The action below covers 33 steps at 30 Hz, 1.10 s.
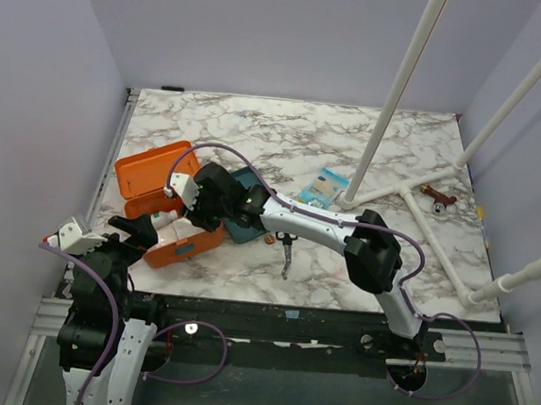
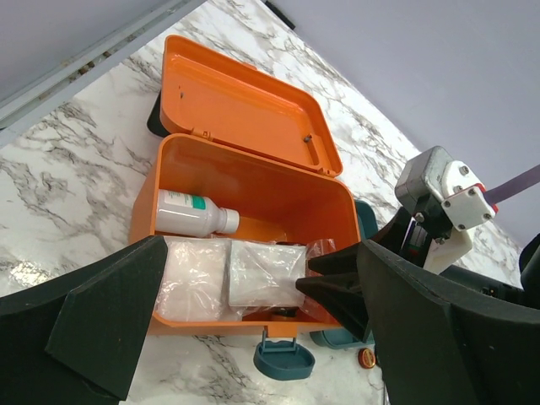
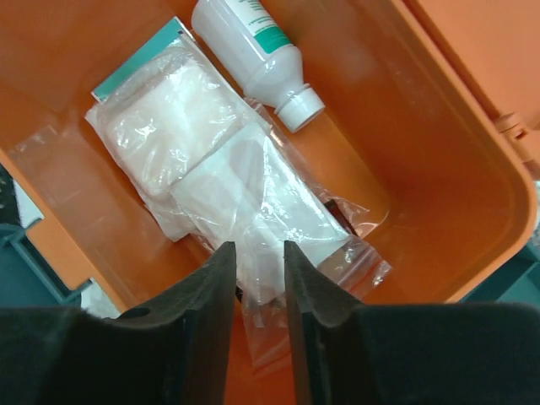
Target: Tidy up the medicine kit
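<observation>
The medicine kit [image 1: 191,245] stands open at the table's left, its orange lid [image 1: 150,175] laid back. Inside the kit [image 2: 253,173] lie a white bottle [image 2: 190,213] and two clear plastic bags [image 2: 261,274] with white pads. My right gripper [image 3: 259,249] reaches down into the kit [image 3: 439,169], jaws a little apart, open, with the nearer bag [image 3: 261,211] lying loose between and under the fingertips. The bottle [image 3: 253,42] rests beyond the bags. My left gripper [image 2: 261,253] hangs wide open and holding nothing just in front of the kit, near its front left corner [image 1: 143,232].
A dark teal tray [image 1: 245,221] lies beside the kit, partly under the right arm. A blue packet [image 1: 326,187], a small orange cap [image 1: 269,240] and a dark tool [image 1: 287,251] lie mid-table. White pipes [image 1: 421,216] cross the right side. The kit's teal latch [image 2: 283,359] hangs down.
</observation>
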Tool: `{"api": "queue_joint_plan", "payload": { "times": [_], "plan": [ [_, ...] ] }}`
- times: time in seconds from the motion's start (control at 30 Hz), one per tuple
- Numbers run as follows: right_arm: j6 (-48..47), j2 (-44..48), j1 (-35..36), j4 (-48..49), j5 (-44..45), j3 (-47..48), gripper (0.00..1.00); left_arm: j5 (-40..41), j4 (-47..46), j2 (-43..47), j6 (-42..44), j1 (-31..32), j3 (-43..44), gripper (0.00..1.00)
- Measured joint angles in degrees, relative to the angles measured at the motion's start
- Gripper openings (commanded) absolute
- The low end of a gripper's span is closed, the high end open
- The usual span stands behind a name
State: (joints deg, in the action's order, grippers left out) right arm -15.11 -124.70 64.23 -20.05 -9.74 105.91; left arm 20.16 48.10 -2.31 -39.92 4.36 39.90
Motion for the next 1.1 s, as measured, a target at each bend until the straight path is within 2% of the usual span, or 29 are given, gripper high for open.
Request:
{"api": "queue_joint_plan", "payload": {
  "times": [0.3, 0.5, 0.77, 0.9, 1.1],
  "plan": [
    [2.0, 4.3, 0.0, 1.2, 4.1, -3.0, 0.54, 0.0, 0.0, 0.0, 0.0, 0.0, 0.0, 0.99],
    [4.6, 13.6, -0.1, 4.9, 14.4, -8.0, 0.63, 0.0, 0.0, 0.0, 0.0, 0.0, 0.0, 0.98],
    [13.3, 19.2, -1.2, 5.0, 31.2, -9.7, 0.65, -0.9, -0.3, -0.2, 0.3, 0.0, 0.0, 0.99],
    [20.0, 20.7, -4.3, 2.3, 34.6, -13.4, 0.66, -2.2, -0.6, -0.5, 1.0, 0.0, 0.0, 0.98],
    [31.4, 21.6, -12.8, -1.6, 36.3, -20.2, 0.67, -4.8, -1.8, -2.1, 2.1, 0.0, -0.1, 0.98]
  ]
}}
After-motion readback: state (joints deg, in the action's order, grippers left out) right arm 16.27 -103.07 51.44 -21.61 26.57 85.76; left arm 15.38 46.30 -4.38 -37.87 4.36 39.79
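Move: The blue packet I go for next lies about 32 cm to my right hand's right, some 16 cm ahead and 7 cm lower. The gauze bag is just beneath these fingertips, at the right end of the orange box. The green tray stands about 11 cm right and 7 cm ahead, the scissors 23 cm right and 5 cm back. From my left hand, the packet is some 41 cm right, 24 cm ahead and about 18 cm lower. With its fingers already parting, my right hand comes free of the gauze bag and rises about 13 cm out of the box. It swings right and forward over the green tray towards the blue packet, some 20 cm right and 12 cm forward in all, sinking again over the latter part. The wrist turns about 60 degrees clockwise and the empty fingers open on to two-thirds. ##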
